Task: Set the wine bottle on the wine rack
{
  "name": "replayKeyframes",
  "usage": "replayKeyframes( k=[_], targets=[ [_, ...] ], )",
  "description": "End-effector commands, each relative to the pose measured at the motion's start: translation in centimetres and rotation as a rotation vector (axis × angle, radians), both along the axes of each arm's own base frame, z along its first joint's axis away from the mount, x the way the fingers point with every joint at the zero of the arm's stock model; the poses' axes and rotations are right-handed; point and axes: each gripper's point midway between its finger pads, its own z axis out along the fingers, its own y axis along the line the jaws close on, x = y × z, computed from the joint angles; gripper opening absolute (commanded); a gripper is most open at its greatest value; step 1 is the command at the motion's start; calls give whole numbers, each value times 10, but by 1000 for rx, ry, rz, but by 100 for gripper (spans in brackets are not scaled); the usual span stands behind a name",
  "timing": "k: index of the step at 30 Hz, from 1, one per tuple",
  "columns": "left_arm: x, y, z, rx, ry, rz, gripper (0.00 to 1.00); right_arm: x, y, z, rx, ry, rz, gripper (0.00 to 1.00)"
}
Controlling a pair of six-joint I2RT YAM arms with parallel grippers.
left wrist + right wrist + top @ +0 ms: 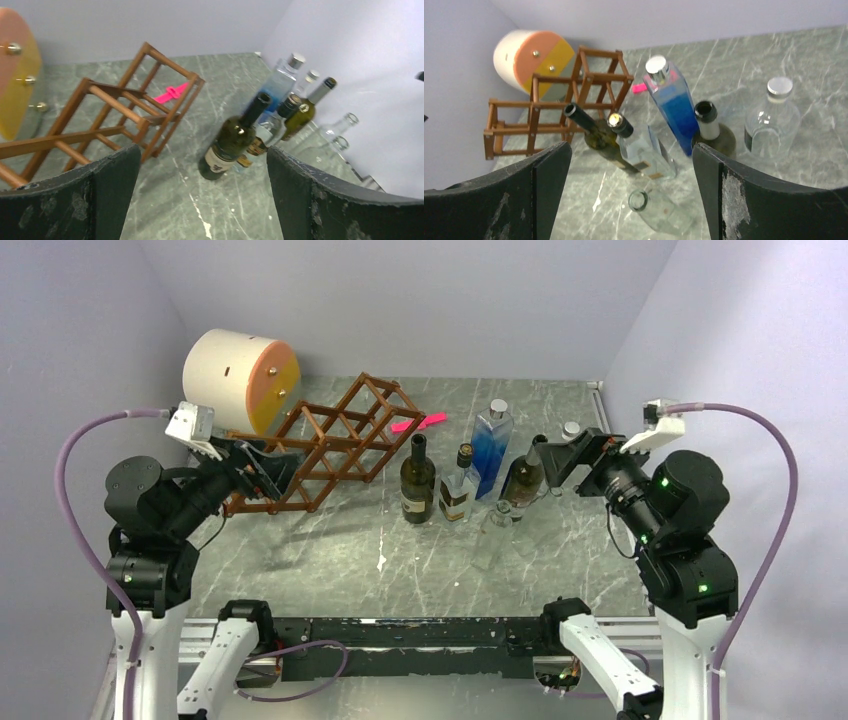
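Observation:
The wine rack [322,416], a reddish-brown wooden lattice, lies tilted at the back left, and shows in the left wrist view [115,102] and the right wrist view [524,104]. A dark green wine bottle [417,483] with a pale label stands upright mid-table [232,140] [596,135], apart from the rack. My left gripper [262,472] hovers open in front of the rack's near end, empty [202,150]. My right gripper [545,462] hangs open above the bottle cluster, holding nothing [631,145].
A cream-and-orange drum [235,375] sits behind the rack. Around the wine bottle stand an olive-green bottle [522,478], a blue bottle [492,445], a dark-capped clear flask [458,488], a clear bottle [495,525] and a round clear bottle [772,125]. A pink piece [418,422] lies behind.

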Motion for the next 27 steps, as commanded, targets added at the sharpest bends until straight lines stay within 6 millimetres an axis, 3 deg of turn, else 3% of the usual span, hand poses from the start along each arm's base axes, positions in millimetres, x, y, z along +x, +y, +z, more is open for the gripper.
replayKeyframes(
  k=[1,8,14,18,22,27],
  targets=[
    [-24,-27,10,-39,-46,-195,100,-13,9,-40,-28,137,66,96],
    [-36,-47,10,-75,-76,-356,100,-29,16,-78,-85,222,154,86],
    [-21,-42,7,-56,-55,-317,100,-32,13,-99,-96,315,138,75],
    [-10,-37,5,-37,-58,-275,100,-30,12,-119,-106,360,126,74],
    [-2,-28,24,-44,-71,-198,100,-26,22,-129,-122,396,180,74],
    [-5,-27,44,-46,-167,-193,99,-22,36,-134,-138,389,254,73]
  ],
)
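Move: The dark green wine bottle stands some 23 cm to the left hand's right, 12 cm ahead and 25 cm lower; the wooden rack's middle is about 22 cm ahead of that hand, 3 cm right. Seen from the right hand, the wine bottle is roughly 23 cm left, 11 cm ahead and 28 cm below. The whisky bottle stands 9 cm right of the wine bottle, level with it; a clear bottle lies 3 cm ahead and 8 cm left of the right hand, an olive bottle 11 cm ahead, 1 cm left. Down goes the empty right hand, about 13 cm towards the bottles, its fingers tipping some 25 degrees downward, turning a little counter-clockwise and closing by about a quarter without gripping anything. The left, still wide open, swings right and back, turning clockwise, then comes forward again and rises slightly, ending about 3 cm nearer the wine bottle's side. ##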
